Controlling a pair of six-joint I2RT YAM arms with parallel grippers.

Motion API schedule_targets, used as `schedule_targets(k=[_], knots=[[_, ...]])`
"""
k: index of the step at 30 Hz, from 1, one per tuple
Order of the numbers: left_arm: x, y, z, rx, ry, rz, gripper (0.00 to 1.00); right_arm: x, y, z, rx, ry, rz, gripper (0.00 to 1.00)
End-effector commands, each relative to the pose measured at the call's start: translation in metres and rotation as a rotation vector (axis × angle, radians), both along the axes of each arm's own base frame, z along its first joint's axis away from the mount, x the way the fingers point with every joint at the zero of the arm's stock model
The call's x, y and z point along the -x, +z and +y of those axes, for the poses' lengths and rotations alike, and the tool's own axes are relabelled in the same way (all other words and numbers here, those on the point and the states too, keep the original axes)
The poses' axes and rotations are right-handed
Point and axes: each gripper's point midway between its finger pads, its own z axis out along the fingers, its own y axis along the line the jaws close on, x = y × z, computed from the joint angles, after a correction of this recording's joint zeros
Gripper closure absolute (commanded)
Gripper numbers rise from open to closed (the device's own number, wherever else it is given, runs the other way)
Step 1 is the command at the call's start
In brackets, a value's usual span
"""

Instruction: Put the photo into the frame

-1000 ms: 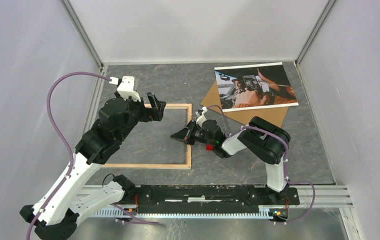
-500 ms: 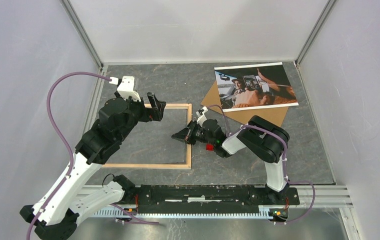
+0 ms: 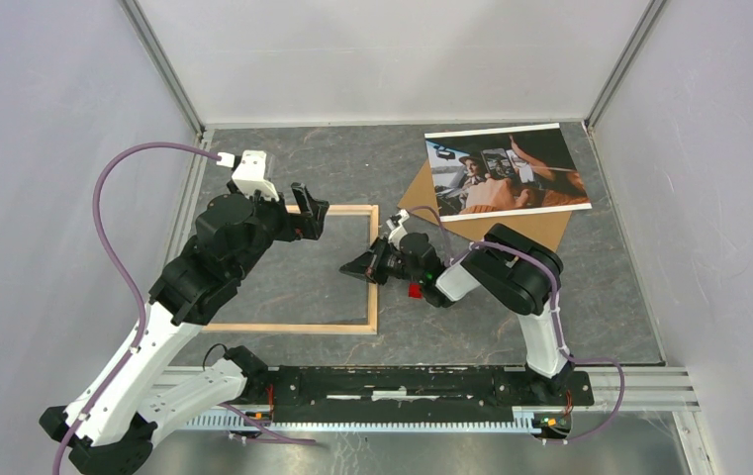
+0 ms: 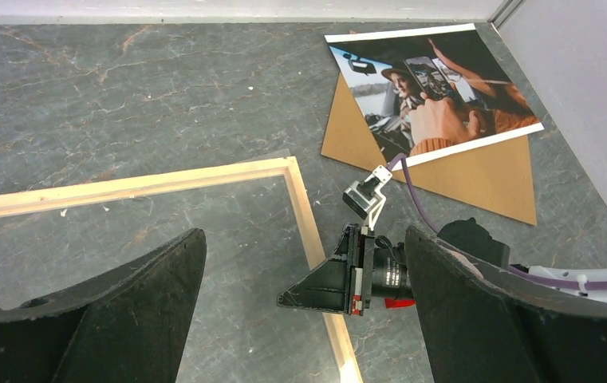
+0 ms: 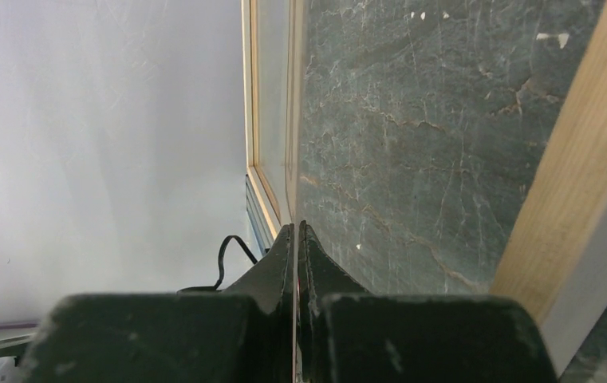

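The photo [image 3: 506,168] lies face up at the back right, partly on a brown backing board [image 3: 471,226]; it also shows in the left wrist view [image 4: 435,88]. The frame [image 3: 373,297] of light wood lies flat at centre left. My right gripper [image 3: 357,266] lies low across the frame's right slat, its tip inside the frame. In the right wrist view it [image 5: 295,227] is shut on the edge of a thin clear sheet [image 5: 290,120]. My left gripper [image 3: 309,214] is open and empty, above the frame's far slat [image 4: 124,187].
White walls with metal posts close in the dark stone-patterned table on three sides. The backing board [image 4: 475,171] sticks out below the photo. A purple cable runs from the right wrist over the board's near corner.
The right arm's elbow has shifted slightly left and its gripper has edged a little down. The left arm, frame and photo have not moved.
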Motion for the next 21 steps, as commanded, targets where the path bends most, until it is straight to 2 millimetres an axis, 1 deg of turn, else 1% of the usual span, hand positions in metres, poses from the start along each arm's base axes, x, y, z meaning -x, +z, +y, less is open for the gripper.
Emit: schedule_targets(k=[1,10,12,15,20,21], knots=[[-0.004,0.01,-0.001,0.022,-0.001,-0.038,0.0,-0.007,0.022,0.014,-0.066,0.041,-0.099,1.0],[-0.004,0.01,-0.002,0.026,-0.005,-0.037,0.0,-0.01,0.017,0.013,-0.061,0.032,-0.1,1.0],[-0.004,0.01,-0.002,0.027,-0.006,-0.037,0.0,-0.009,0.014,0.012,-0.041,0.031,-0.1,0.95],[-0.004,0.01,-0.002,0.029,-0.008,-0.035,0.0,-0.011,0.012,0.009,-0.007,0.023,-0.108,0.83],[-0.004,0.01,-0.003,0.031,-0.011,-0.034,0.0,-0.011,0.005,0.006,0.057,0.024,-0.113,0.67],[-0.004,0.01,-0.003,0.032,-0.013,-0.034,0.0,-0.012,0.006,0.006,0.062,0.024,-0.118,0.65]])
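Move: The right hand already pinches the right edge of the clear pane; the frame's middle lies about 15 cm to its left, level with it fore and aft and some 6 cm below. The frame's right rail is about 5 cm to its right. The red-purple block sits roughly 15 cm to its right and 3 cm back. From the waiting left hand, the frame's middle lies around 9 cm left, neither ahead nor back, and about 33 cm below. Right fingers open about a third around the clear pane's edge while sinking some 2 cm towards the frame. ##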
